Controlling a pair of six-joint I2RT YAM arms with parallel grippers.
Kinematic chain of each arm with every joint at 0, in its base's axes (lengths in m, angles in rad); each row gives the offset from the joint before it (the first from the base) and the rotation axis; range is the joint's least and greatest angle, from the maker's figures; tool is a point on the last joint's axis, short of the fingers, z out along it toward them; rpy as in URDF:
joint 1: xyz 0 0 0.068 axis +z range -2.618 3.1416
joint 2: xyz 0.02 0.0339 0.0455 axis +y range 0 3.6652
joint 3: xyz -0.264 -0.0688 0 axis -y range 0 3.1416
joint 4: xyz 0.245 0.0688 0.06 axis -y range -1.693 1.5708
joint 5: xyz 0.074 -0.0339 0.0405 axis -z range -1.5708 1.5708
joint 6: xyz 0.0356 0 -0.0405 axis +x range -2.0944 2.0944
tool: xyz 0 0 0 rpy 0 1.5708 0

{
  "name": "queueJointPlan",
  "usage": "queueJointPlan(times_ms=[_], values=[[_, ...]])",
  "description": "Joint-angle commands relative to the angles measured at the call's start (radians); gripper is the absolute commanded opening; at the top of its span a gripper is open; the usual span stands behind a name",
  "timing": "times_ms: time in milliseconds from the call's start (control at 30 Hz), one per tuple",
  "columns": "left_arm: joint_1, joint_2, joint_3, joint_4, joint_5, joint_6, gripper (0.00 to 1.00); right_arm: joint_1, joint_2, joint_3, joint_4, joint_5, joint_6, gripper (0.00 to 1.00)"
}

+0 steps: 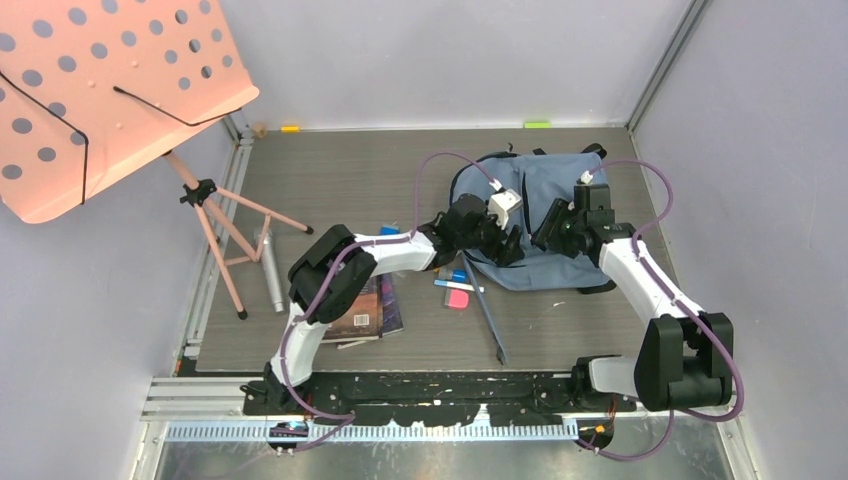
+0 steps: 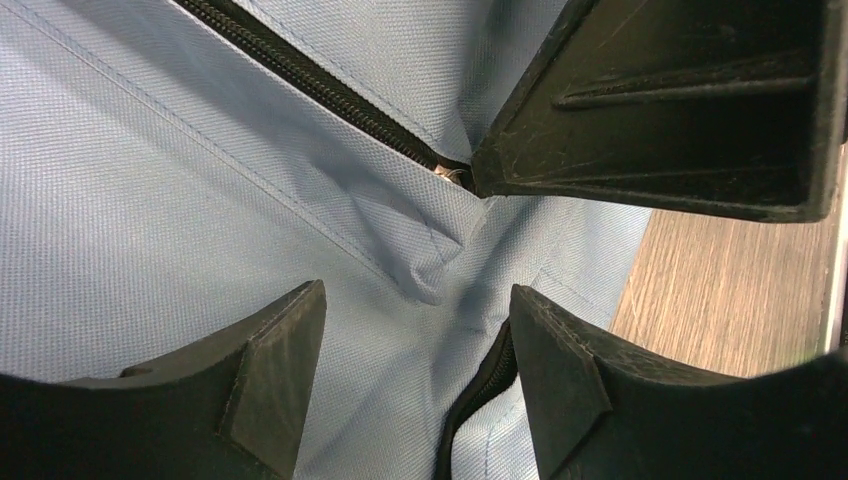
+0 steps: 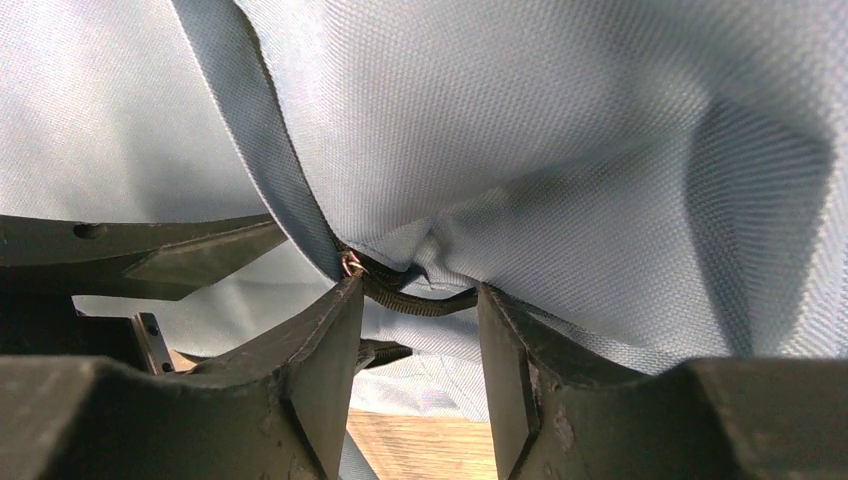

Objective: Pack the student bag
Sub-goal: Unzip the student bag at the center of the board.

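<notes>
The student bag [image 1: 550,262] lies grey-blue on the table's far right part, with both grippers over its middle. My left gripper [image 1: 508,244] [image 2: 415,340] is open, its fingers straddling a fold of bag fabric [image 2: 150,200] beside the black zipper [image 2: 300,75]. My right gripper [image 1: 546,234] [image 3: 415,297] has its fingertips closing on the bag's zipper edge, and the fabric [image 3: 560,120] bunches up and drapes over them. One right finger [image 2: 680,100] shows in the left wrist view, touching the zipper's end. Bare table shows under the raised fabric.
Books [image 1: 365,308] lie by the left arm's elbow. Pens and a pink eraser [image 1: 456,291] sit left of the bag, with a long thin dark blue strip [image 1: 490,325] running toward the near edge. A pink music stand [image 1: 110,90] on a tripod [image 1: 232,245] fills the left.
</notes>
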Motion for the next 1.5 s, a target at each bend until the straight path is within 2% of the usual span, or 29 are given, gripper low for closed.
queueJointPlan(times_ms=[0, 133, 200, 233, 333, 500, 533, 567, 633, 867, 1467], values=[[-0.01, 0.018, 0.052, 0.031, 0.007, 0.028, 0.69, 0.0, 0.009, -0.013, 0.043, -0.004, 0.051, 0.52], [-0.017, 0.031, 0.065, 0.027, 0.007, 0.035, 0.66, 0.0, 0.024, -0.029, 0.063, -0.01, 0.069, 0.52], [-0.017, 0.037, 0.065, 0.032, 0.009, 0.034, 0.6, 0.0, 0.035, -0.031, 0.065, -0.02, 0.073, 0.52], [-0.018, 0.041, 0.066, 0.035, 0.009, 0.033, 0.53, 0.0, 0.038, -0.032, 0.07, -0.02, 0.075, 0.51], [-0.019, 0.05, 0.072, 0.034, 0.009, 0.031, 0.35, 0.0, 0.039, -0.04, 0.079, -0.023, 0.083, 0.41], [-0.021, 0.061, 0.076, 0.039, 0.012, 0.017, 0.08, 0.0, 0.03, -0.055, 0.098, -0.05, 0.111, 0.13], [-0.022, 0.06, 0.076, 0.039, 0.01, 0.016, 0.02, 0.0, 0.026, -0.058, 0.105, -0.052, 0.115, 0.1], [-0.023, 0.059, 0.072, 0.039, 0.009, 0.015, 0.0, 0.0, 0.023, -0.061, 0.108, -0.053, 0.12, 0.05], [-0.026, 0.054, 0.061, 0.041, 0.006, 0.018, 0.0, 0.0, 0.013, -0.06, 0.11, -0.05, 0.124, 0.01], [-0.08, 0.034, 0.022, 0.004, -0.127, 0.126, 0.0, 0.0, -0.04, -0.018, 0.115, 0.006, 0.129, 0.01], [-0.081, 0.023, -0.04, 0.051, -0.142, 0.105, 0.0, 0.0, 0.081, 0.191, 0.143, 0.092, 0.07, 0.01]])
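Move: The zip pull lies between and just beyond my open right fingertips, about 2 cm below and 1 cm left, level fore and aft. My left hand goes for the fabric fold at the zip's near end, some 2 cm to its right and 1 cm lower; the zip pull is roughly 6 cm right and 1 cm ahead of that hand. From my left hand, a marker lies about 10 cm left and 7 cm back, a pink eraser 10 cm left and 9 cm back. I close my left fingers on the fabric fold as that hand eases about 1 cm right and down, and then tug slightly back with it. My right hand sinks about 2 cm, shuts on the zip pull, then lifts nearly 4 cm and draws it forward some 3 cm along the zip, away from the fold I keep pinched. ##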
